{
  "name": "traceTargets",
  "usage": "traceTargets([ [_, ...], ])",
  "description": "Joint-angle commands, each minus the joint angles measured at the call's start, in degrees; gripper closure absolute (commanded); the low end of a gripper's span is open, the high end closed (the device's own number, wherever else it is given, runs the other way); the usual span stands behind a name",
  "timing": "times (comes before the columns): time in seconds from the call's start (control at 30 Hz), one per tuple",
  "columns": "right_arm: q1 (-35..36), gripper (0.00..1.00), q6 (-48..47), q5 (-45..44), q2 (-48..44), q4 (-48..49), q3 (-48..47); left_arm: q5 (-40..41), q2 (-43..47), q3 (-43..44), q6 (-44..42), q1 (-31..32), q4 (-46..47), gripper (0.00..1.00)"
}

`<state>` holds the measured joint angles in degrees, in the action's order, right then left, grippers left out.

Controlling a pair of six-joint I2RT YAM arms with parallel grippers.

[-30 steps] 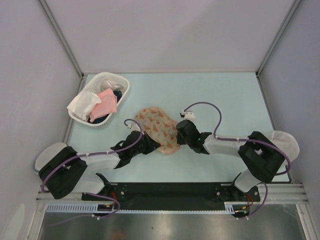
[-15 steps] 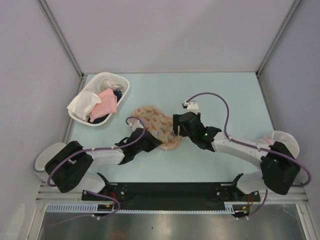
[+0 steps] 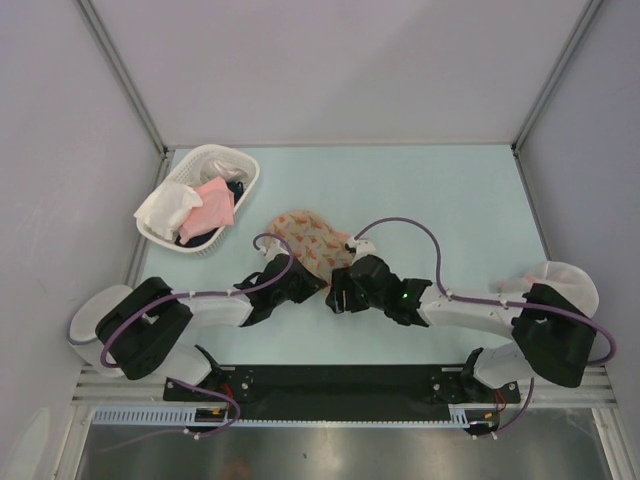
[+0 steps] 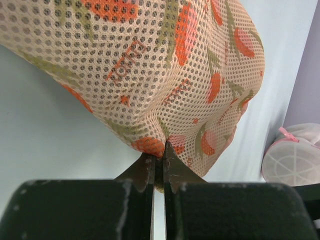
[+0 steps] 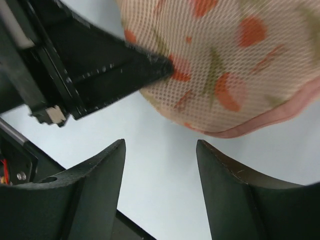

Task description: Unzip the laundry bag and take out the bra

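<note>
The laundry bag (image 3: pixel 305 240), beige-pink mesh with orange-red flowers, lies bunched at the middle of the table. My left gripper (image 3: pixel 308 283) is shut on a pinch of the bag's near edge; in the left wrist view the mesh (image 4: pixel 150 65) rises from the closed fingertips (image 4: pixel 159 155). My right gripper (image 3: pixel 338 295) hovers just right of it, at the bag's near end. In the right wrist view it stands open (image 5: pixel 160 142) over bare table, just short of the bag's pink-trimmed edge (image 5: pixel 235 65). The bra is at the table's right edge.
A white basket (image 3: pixel 250 175) at the back left holds a pink cloth (image 3: pixel 212 208) and a white cloth (image 3: pixel 165 208). The bra, a white mesh dome with a pink rim (image 3: pixel 560 275), sits at the right edge, partly under the right arm, and also appears as the dome (image 4: pixel 295 160) in the left wrist view.
My right gripper let go of the bag's right side, opened, and swung down and left to the bag's near end beside the left gripper. The bag has stayed about where it was.
</note>
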<state>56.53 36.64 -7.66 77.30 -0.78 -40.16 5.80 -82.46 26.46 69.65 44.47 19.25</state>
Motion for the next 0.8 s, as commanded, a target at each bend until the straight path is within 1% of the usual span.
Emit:
traceTargets([
  [0.0,2.00,0.37,2.29,3.36,4.95,4.82,-1.84,-1.15,0.01,1.58,2.07,0.53,3.34,1.00],
  [0.23,2.70,0.42,1.06,-1.30,10.50,5.08,-3.34,-1.23,1.86,0.35,2.86,0.53,3.34,1.00],
  [0.5,3.93,0.46,0.97,-11.14,14.11,9.21,-3.25,-2.02,2.56,-0.44,3.74,0.62,4.22,1.00],
  [0.6,5.08,0.52,0.71,-14.48,14.20,10.53,-3.26,-2.11,2.65,-0.71,4.09,0.62,4.57,1.00],
  [0.63,5.77,0.56,0.62,-15.27,13.94,10.88,-3.34,-2.11,2.65,-0.88,4.18,0.71,4.66,1.00],
  [0.77,7.19,0.59,0.62,-20.36,13.84,10.71,-3.69,-2.29,2.56,-1.15,4.36,0.62,4.84,1.00],
])
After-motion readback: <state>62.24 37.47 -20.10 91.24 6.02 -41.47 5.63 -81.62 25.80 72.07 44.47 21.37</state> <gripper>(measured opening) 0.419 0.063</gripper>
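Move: The right hand's target, the laundry bag's near edge with its zip end, lies about 2 cm ahead of it, 1 cm left and some 6 cm below. The left fingers' grip on the bag is around 4 cm ahead of the right hand, 4 cm left and 5 cm lower; the bag's middle is some 12 cm ahead and 6 cm left. From the left hand, that edge is about 2 cm back, 2 cm right and 1 cm below. The left fingers keep the bag's near end pinched and raise it barely 1 cm. Beside them, the right hand sinks about 6 cm to the near edge, easing back a little, then forward again and slightly left, rolling some 10 degrees. Its fingers narrow by about a third without shutting, tips arriving at the edge, one seeming to slip just under it. ##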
